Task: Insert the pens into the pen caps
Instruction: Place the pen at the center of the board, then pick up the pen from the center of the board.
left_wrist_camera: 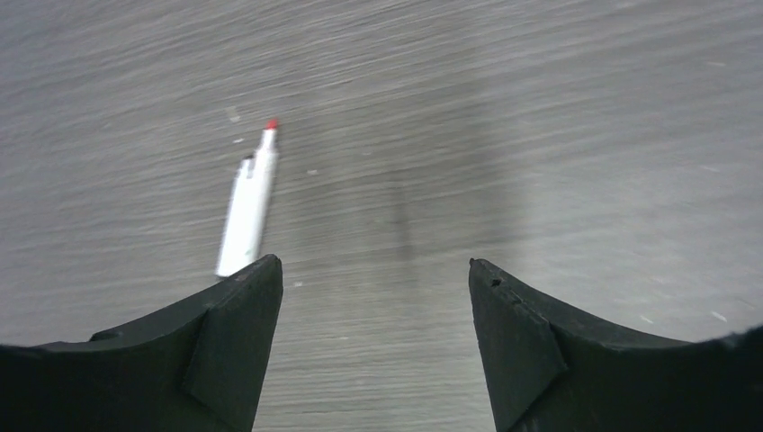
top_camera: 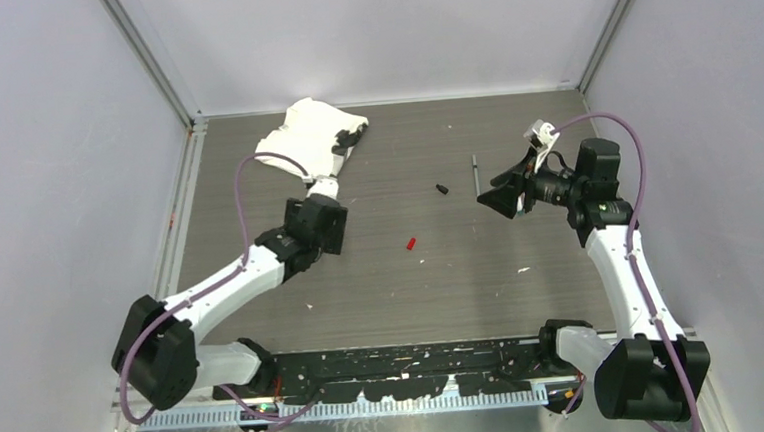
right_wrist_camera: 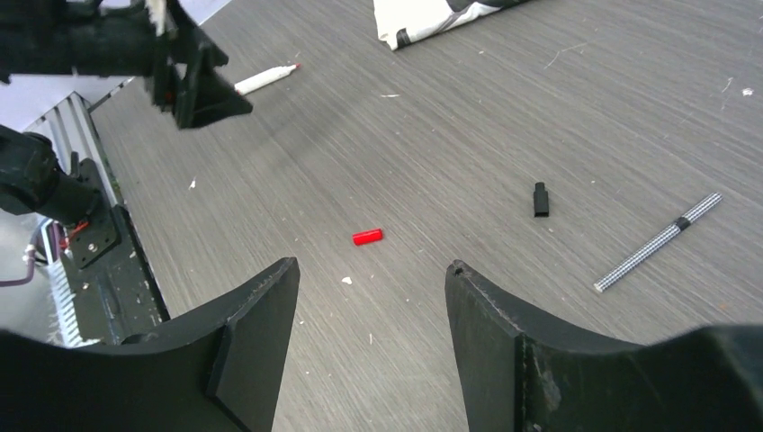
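A white pen (left_wrist_camera: 247, 211) with a red tip lies on the grey table, ahead and to the left of my left gripper (left_wrist_camera: 373, 264). That gripper is open and holds nothing. In the right wrist view the same pen (right_wrist_camera: 265, 79) lies just past the left fingers (right_wrist_camera: 202, 90). My right gripper (right_wrist_camera: 371, 264) is also open and empty, hovering at the right of the table (top_camera: 494, 197). A red cap (right_wrist_camera: 367, 237) lies in front of it, a black cap (right_wrist_camera: 540, 200) further right. A slim dark grey pen (right_wrist_camera: 661, 241) lies beyond that. In the top view the red cap (top_camera: 411, 242), black cap (top_camera: 442, 188) and grey pen (top_camera: 475, 170) lie mid-table.
A crumpled white bag with black print (top_camera: 303, 136) lies at the back left, close to the left arm. Small white flecks dot the table. A black rail with a toothed strip (top_camera: 408, 385) runs along the near edge between the arm bases. Walls enclose three sides.
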Controlling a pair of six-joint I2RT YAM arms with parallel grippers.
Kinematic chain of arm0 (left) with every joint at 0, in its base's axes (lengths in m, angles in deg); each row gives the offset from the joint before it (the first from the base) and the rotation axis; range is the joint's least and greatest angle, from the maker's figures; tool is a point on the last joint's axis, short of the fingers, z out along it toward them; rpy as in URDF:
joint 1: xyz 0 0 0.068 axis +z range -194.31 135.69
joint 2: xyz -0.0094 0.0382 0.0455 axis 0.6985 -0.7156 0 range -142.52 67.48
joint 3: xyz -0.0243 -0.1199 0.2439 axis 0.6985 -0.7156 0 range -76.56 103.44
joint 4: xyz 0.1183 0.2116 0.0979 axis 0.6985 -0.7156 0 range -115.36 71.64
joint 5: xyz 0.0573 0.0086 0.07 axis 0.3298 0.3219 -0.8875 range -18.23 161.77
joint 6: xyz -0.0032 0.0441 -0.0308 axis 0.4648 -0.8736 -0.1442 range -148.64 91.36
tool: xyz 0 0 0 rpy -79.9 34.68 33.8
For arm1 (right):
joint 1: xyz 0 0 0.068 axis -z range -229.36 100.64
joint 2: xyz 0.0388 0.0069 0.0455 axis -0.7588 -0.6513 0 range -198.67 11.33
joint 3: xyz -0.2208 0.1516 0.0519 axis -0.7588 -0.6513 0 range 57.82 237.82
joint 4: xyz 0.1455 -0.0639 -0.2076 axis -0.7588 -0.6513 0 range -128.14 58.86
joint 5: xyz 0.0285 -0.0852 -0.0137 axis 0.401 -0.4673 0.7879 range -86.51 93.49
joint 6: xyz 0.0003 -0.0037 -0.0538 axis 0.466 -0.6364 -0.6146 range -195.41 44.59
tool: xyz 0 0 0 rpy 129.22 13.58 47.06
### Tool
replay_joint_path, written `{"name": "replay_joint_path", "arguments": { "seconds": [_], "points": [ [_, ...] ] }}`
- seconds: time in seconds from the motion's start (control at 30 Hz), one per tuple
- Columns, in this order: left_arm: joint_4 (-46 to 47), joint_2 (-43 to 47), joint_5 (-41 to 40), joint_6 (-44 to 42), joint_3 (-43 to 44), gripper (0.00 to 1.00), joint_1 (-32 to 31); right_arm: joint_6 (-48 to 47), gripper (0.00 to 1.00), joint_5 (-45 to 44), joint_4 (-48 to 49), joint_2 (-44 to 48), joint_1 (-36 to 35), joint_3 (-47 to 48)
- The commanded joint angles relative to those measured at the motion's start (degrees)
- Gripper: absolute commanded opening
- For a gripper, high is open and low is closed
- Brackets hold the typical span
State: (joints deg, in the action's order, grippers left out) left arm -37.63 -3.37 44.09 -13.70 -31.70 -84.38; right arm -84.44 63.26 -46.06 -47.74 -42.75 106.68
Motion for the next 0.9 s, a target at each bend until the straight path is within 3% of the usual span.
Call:
{"name": "replay_joint_path", "arguments": {
  "seconds": [0.0, 0.23, 0.4, 0.63, 0.87],
  "points": [
    [-4.3, -3.5, -1.0, -1.6, 4.1, 0.73, 7.9, 0.0, 0.66, 2.2, 1.8, 0.3, 0.2, -0.2],
    [-5.8, -11.6, 3.4, -0.9, 8.3, 0.47, 17.3, -1.6, 0.66, 2.0, 0.3, -0.5, 0.2, 0.1],
    [-5.6, -14.8, 5.2, -0.9, 8.9, 0.45, 20.4, -1.9, 0.66, 2.1, -0.3, -1.0, 0.2, 0.3],
    [-6.8, -19.7, 8.1, -0.6, 10.5, 0.36, 23.0, -2.8, 0.66, 2.1, -1.4, -1.4, 0.2, 0.5],
    [-8.3, -21.8, 6.0, 0.5, 11.4, 0.33, 23.8, -3.3, 0.66, 2.5, -2.1, -1.6, 0.2, 0.7]
  ]
}}
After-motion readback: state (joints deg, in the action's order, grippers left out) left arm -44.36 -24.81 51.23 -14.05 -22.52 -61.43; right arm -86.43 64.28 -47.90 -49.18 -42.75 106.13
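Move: The red-tipped pen lies some 12 cm to the left gripper's left, about 5 cm ahead and 11 cm below it. The thin black-tipped pen lies alongside it, about 2 cm farther left and level with it. The red cap lies roughly 21 cm to the gripper's right and 2 cm ahead, the white cloth about 31 cm ahead and 3 cm left, both as low. From the right gripper the red-tipped pen is roughly 53 cm left, 3 cm ahead and 24 cm down. Swing the left gripper about 10 cm left and a little forward towards the two white pens, then let the sideways travel die out and sink, some 8 cm down in all. As you go, tip the fingers about 20 degrees further down, turn them a little counter-clockwise, and narrow them from wide open to about a third, stopping above the pens without touching. ##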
